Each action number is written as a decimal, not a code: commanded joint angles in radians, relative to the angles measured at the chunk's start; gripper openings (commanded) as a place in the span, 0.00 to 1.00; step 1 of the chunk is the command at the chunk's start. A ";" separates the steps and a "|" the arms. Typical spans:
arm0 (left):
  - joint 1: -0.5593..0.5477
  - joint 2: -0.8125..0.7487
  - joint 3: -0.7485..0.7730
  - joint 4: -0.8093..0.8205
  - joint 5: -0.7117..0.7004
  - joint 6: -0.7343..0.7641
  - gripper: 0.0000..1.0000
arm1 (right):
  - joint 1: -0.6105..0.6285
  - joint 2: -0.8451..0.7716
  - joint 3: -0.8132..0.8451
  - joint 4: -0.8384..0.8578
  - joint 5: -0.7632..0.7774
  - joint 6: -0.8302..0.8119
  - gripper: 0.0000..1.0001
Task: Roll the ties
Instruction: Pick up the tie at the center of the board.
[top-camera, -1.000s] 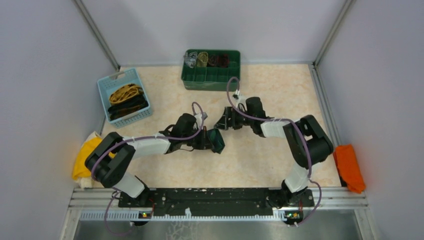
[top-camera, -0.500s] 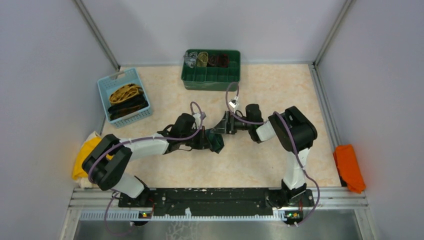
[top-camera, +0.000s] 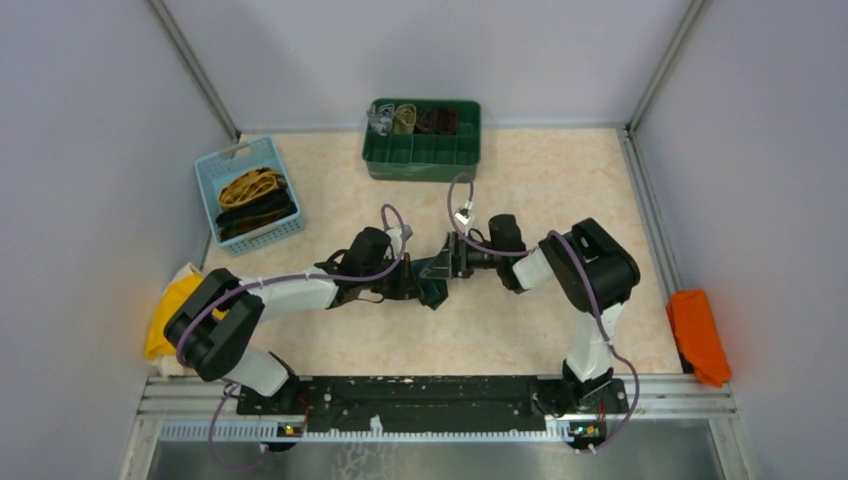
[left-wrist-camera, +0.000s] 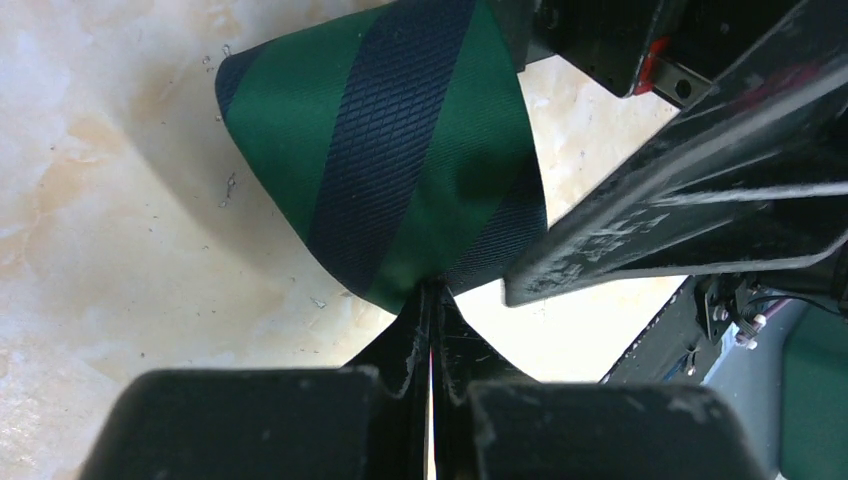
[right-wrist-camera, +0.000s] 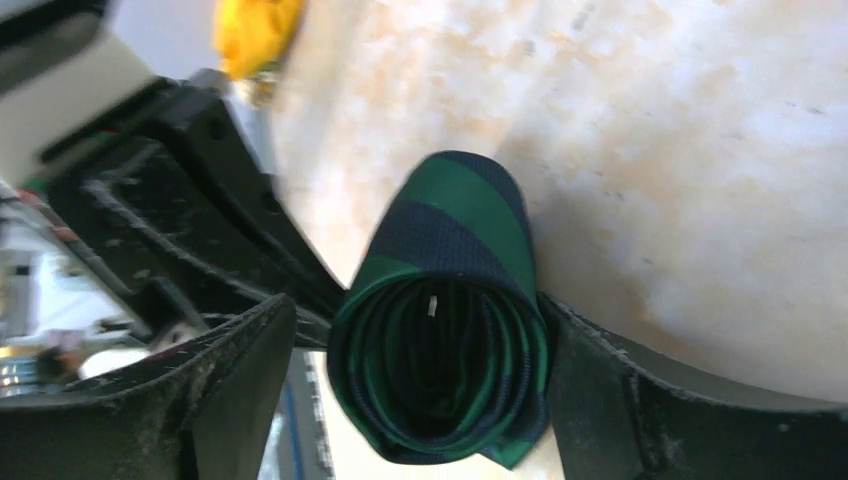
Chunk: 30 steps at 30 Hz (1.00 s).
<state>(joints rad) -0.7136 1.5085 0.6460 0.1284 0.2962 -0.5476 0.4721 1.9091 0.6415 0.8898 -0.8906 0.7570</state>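
A dark green tie with navy stripes (top-camera: 433, 288) is rolled into a coil at the middle of the table. My left gripper (top-camera: 416, 284) is shut on the roll's edge; in the left wrist view its jaws (left-wrist-camera: 432, 296) pinch the fabric (left-wrist-camera: 380, 170). My right gripper (top-camera: 441, 268) is open, with its jaws on either side of the roll. In the right wrist view (right-wrist-camera: 420, 375) the coil's end (right-wrist-camera: 440, 350) faces the camera. One finger (right-wrist-camera: 620, 400) touches the coil and the other (right-wrist-camera: 230, 380) stands a little apart.
A green divided bin (top-camera: 422, 158) at the back holds rolled ties in its far compartments. A light blue basket (top-camera: 225, 163) at the left holds mustard-yellow and black ties. A yellow cloth (top-camera: 172, 310) lies at the left edge and an orange cloth (top-camera: 698, 335) at the right edge.
My right gripper has moved left and down to the roll, so its jaws now straddle it. My left gripper still holds the roll, which has shifted slightly.
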 joint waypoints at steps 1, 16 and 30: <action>-0.003 -0.006 -0.010 -0.001 -0.013 0.020 0.00 | 0.051 -0.122 0.053 -0.431 0.173 -0.293 0.83; -0.003 -0.050 -0.057 0.007 0.001 0.031 0.00 | 0.080 -0.173 0.011 -0.552 0.275 -0.297 0.76; -0.001 -0.055 -0.098 0.032 0.009 0.037 0.00 | 0.167 -0.132 0.088 -0.594 0.341 -0.267 0.55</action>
<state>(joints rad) -0.7136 1.4689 0.5526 0.1402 0.2985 -0.5266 0.6266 1.7538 0.7002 0.4091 -0.6125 0.5095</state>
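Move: The rolled green-and-navy tie sits at the mouth of the open right fingers, its middle about 2 cm to that hand's left, 1 cm back and 3 cm below. The green bin stands about 31 cm ahead of the right hand and 1 cm left; the blue basket is some 19 cm ahead and 39 cm left. From the shut left fingertips the roll's middle lies about 3 cm ahead, 3 cm right and 2 cm lower. The rolled tie gets straddled lower down, front and back: the right hand sinks about 2 cm, tips its fingers some 15 degrees downward while edging right, then slides roughly 2 cm back and left as its jaws close from wide to about half, coming against the roll's sides. The left hand, still shut and close beside the roll, shifts about 3 cm in all, back, left and down. ##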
